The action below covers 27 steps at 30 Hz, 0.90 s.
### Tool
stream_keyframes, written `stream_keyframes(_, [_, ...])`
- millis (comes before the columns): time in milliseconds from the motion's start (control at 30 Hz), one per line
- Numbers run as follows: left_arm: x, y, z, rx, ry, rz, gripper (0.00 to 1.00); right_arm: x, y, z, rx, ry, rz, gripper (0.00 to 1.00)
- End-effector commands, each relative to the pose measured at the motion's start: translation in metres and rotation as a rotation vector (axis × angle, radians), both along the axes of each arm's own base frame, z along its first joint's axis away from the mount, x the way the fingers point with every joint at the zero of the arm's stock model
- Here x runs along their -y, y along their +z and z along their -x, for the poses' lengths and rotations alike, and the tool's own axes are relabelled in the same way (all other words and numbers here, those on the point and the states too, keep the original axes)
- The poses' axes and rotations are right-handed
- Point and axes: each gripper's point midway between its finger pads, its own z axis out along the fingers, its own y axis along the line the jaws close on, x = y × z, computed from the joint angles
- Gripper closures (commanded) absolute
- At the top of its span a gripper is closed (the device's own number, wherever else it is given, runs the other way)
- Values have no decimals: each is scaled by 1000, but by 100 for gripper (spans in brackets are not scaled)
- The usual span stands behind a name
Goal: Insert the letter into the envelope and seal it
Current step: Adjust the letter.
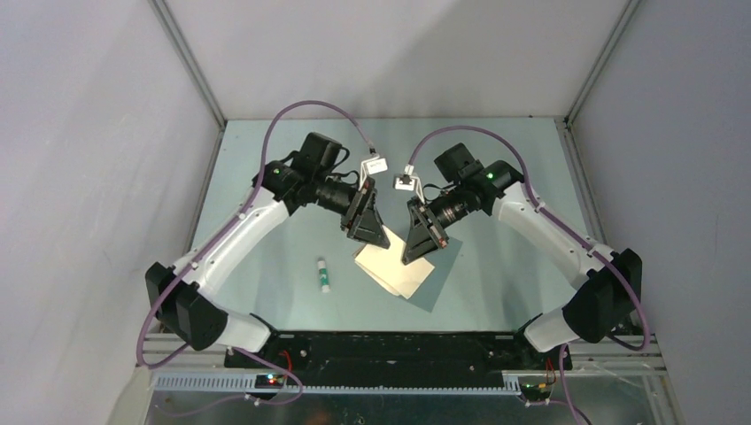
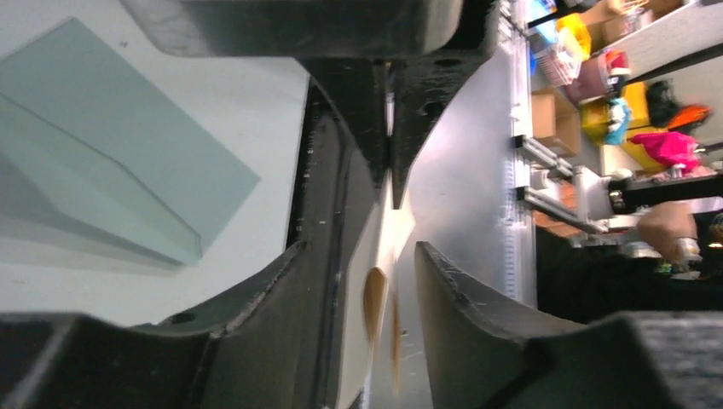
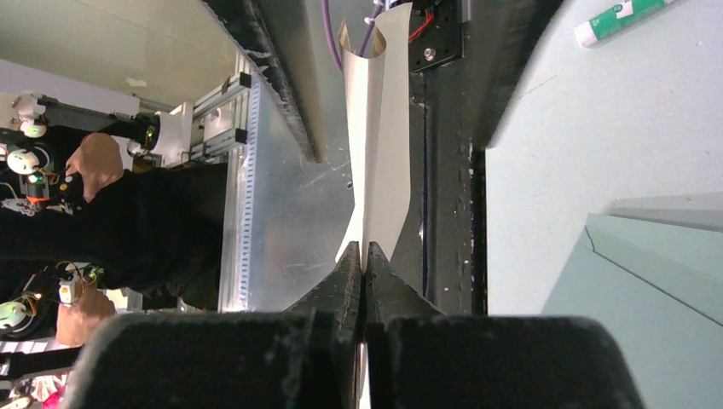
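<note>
The tan letter hangs between both grippers, high above the teal-grey envelope lying flat on the table. My right gripper is shut on the upper edge of the letter, which bows away from it. My left gripper is open, its fingers straddling the letter seen edge-on. A gap shows between the sheet and the right finger. In the left wrist view the envelope lies to the left with a fold across it. The envelope also shows at the right of the right wrist view.
A small glue stick with a green label and white ends lies left of the letter on the pale green table. The glue stick shows again in the right wrist view. The black base rail runs along the near edge, and grey walls enclose the table.
</note>
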Motion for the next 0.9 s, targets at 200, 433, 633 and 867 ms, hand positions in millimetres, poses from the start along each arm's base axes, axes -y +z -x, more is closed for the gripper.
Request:
stream_keyframes(200, [9, 12, 34, -21, -163, 90, 100, 3, 9, -43, 68, -194, 34, 67])
stream_keyframes(433, [4, 49, -61, -47, 343, 240, 100, 63, 54, -124, 87, -853, -147, 17])
stream_keyframes(633, [-18, 114, -100, -72, 753, 634, 100, 71, 70, -117, -22, -1137, -406, 5])
stream_keyframes(867, [-38, 147, -103, -163, 824, 920, 100, 35, 68, -98, -215, -1159, -602, 6])
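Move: The letter is already in the air, pinched by the right fingers: its middle is roughly 3 cm back, 2 cm right and 3 cm below the left hand, whose closing fingers straddle its edge, and about 2 cm to the right hand's left. On the table some 26 cm below the left hand, the envelope lies about 6 cm ahead and 8 cm right, and the glue stick about 4 cm ahead and 16 cm left. Shut the left fingers on the letter's edge while easing that hand back a little, then open the right fingers wide to hand it over. Sweep the right hand about 10 cm forward and 8 cm right, bringing it partly back left as it turns clockwise. Carry the letter forward some 12 cm with the left hand, rising late and turning about 45 degrees counter-clockwise, its right side lifting. ##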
